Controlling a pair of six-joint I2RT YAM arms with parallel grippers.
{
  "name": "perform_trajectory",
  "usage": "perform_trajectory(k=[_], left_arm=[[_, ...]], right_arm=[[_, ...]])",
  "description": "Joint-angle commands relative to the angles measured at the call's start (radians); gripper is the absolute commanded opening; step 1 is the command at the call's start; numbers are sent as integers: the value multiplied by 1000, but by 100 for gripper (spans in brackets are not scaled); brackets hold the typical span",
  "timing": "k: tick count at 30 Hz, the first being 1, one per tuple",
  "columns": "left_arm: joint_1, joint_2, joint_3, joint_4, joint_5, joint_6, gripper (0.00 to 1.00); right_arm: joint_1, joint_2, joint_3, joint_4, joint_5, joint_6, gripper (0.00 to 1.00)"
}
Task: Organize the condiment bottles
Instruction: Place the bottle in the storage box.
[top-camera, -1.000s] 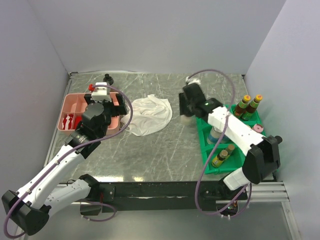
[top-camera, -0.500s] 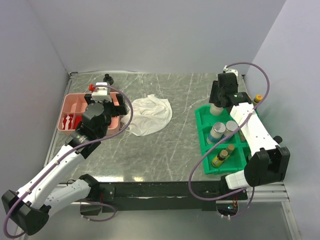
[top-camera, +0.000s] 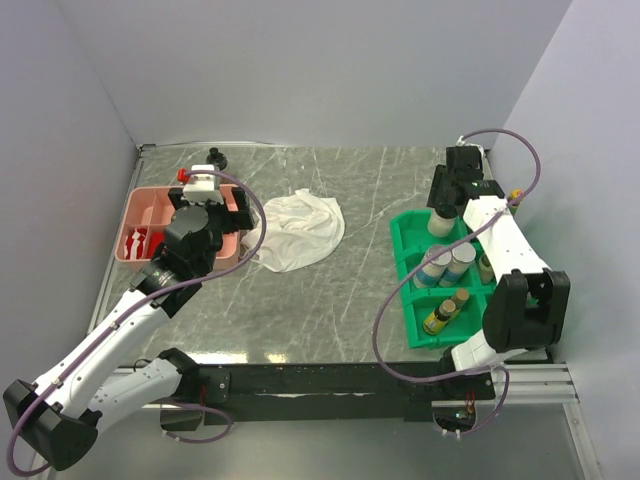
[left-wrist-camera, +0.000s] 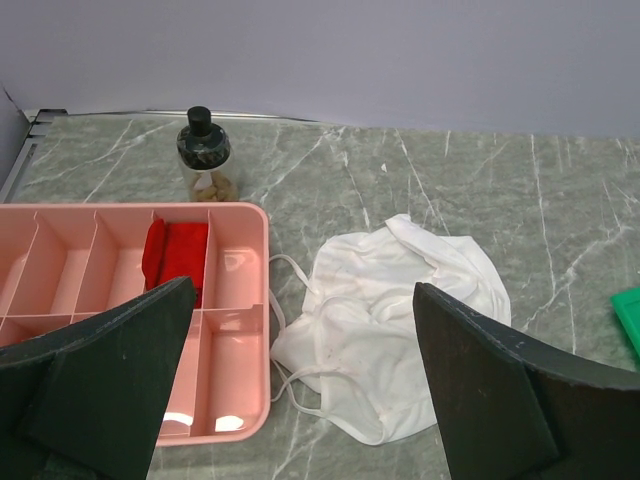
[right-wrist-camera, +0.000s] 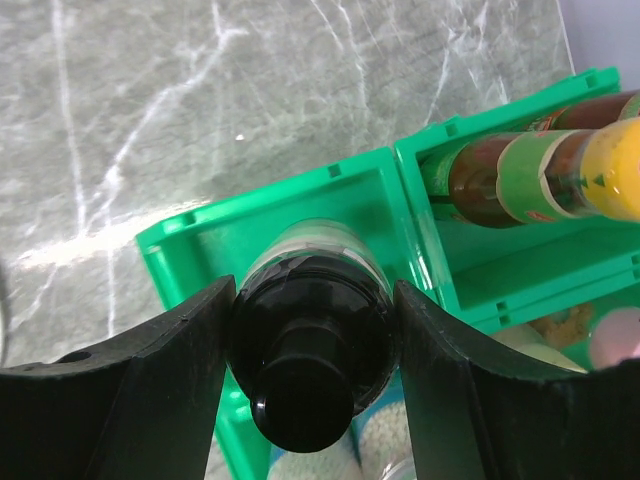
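My right gripper (top-camera: 443, 205) (right-wrist-camera: 312, 300) is shut on a clear jar with a black cap (right-wrist-camera: 312, 345), its fingers pressed against both sides of the lid. The jar (top-camera: 440, 222) hangs over the far-left compartment of the green tray (top-camera: 402, 240) (right-wrist-camera: 190, 250). Several condiment bottles stand in that tray: two blue-labelled ones with silver caps (top-camera: 447, 264), an amber one (top-camera: 440, 316), and dark sauce bottles with green bands (right-wrist-camera: 510, 165). Another black-capped jar (top-camera: 215, 157) (left-wrist-camera: 205, 160) stands alone at the back left. My left gripper (top-camera: 212, 205) (left-wrist-camera: 302, 300) is open and holds nothing, between the pink tray and the cloth.
The pink compartment tray (top-camera: 140, 205) (left-wrist-camera: 240, 330) lies at the left with red items (left-wrist-camera: 175, 258) in it. A crumpled white cloth (top-camera: 297, 228) (left-wrist-camera: 395, 320) lies mid-table. Grey walls close in the back and both sides.
My right arm has carried the black-capped jar from just right of the cloth rightward to over the green tray's far-left compartment. The left arm has not moved.
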Motion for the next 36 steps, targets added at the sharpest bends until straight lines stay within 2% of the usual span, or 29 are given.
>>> perform_trajectory(k=[1, 6, 12, 19, 24, 30, 36], left_arm=[[-3, -3, 21, 37, -13, 15, 97], [-5, -6, 21, 36, -13, 15, 97], [-5, -11, 21, 37, -13, 16, 97], [-8, -9, 19, 37, -22, 21, 97], [-8, -14, 18, 42, -24, 23, 97], [-9, -6, 18, 40, -21, 21, 97], [-8, 15, 21, 36, -15, 19, 97]], right_arm=[[-23, 43, 11, 93, -2, -19, 38], [-29, 89, -15, 130, 18, -17, 43], [-35, 135, -36, 151, 54, -5, 54], [-34, 138, -49, 151, 160, 20, 87], [-31, 85, -38, 131, 136, 40, 99], [12, -53, -22, 88, 45, 52, 100], [139, -210, -44, 78, -83, 61, 100]])
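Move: The far-left compartment of the green storage box lies almost right under the right hand, its middle about 15 cm down, 1 cm ahead and 1 cm left; this hand already holds the black-capped bottle by its cap above it. From the hand, two blue-labelled jars stand behind: one about 8 cm back and 1 cm left, the other 7 back and 5 right. The nearer sauce bottle is 3 cm ahead, 10 right. From the left hand the compartment is roughly 43 cm right, 8 ahead, 28 down. Straight down first: the right hand lowers the held bottle some 7 cm into the far-left compartment, easing slightly forward and to the right. Near the bottom the fingers open wide and let go of the cap, then the hand backs off upward about 9 cm and 5 cm to the left, fingers tipping up a little. ##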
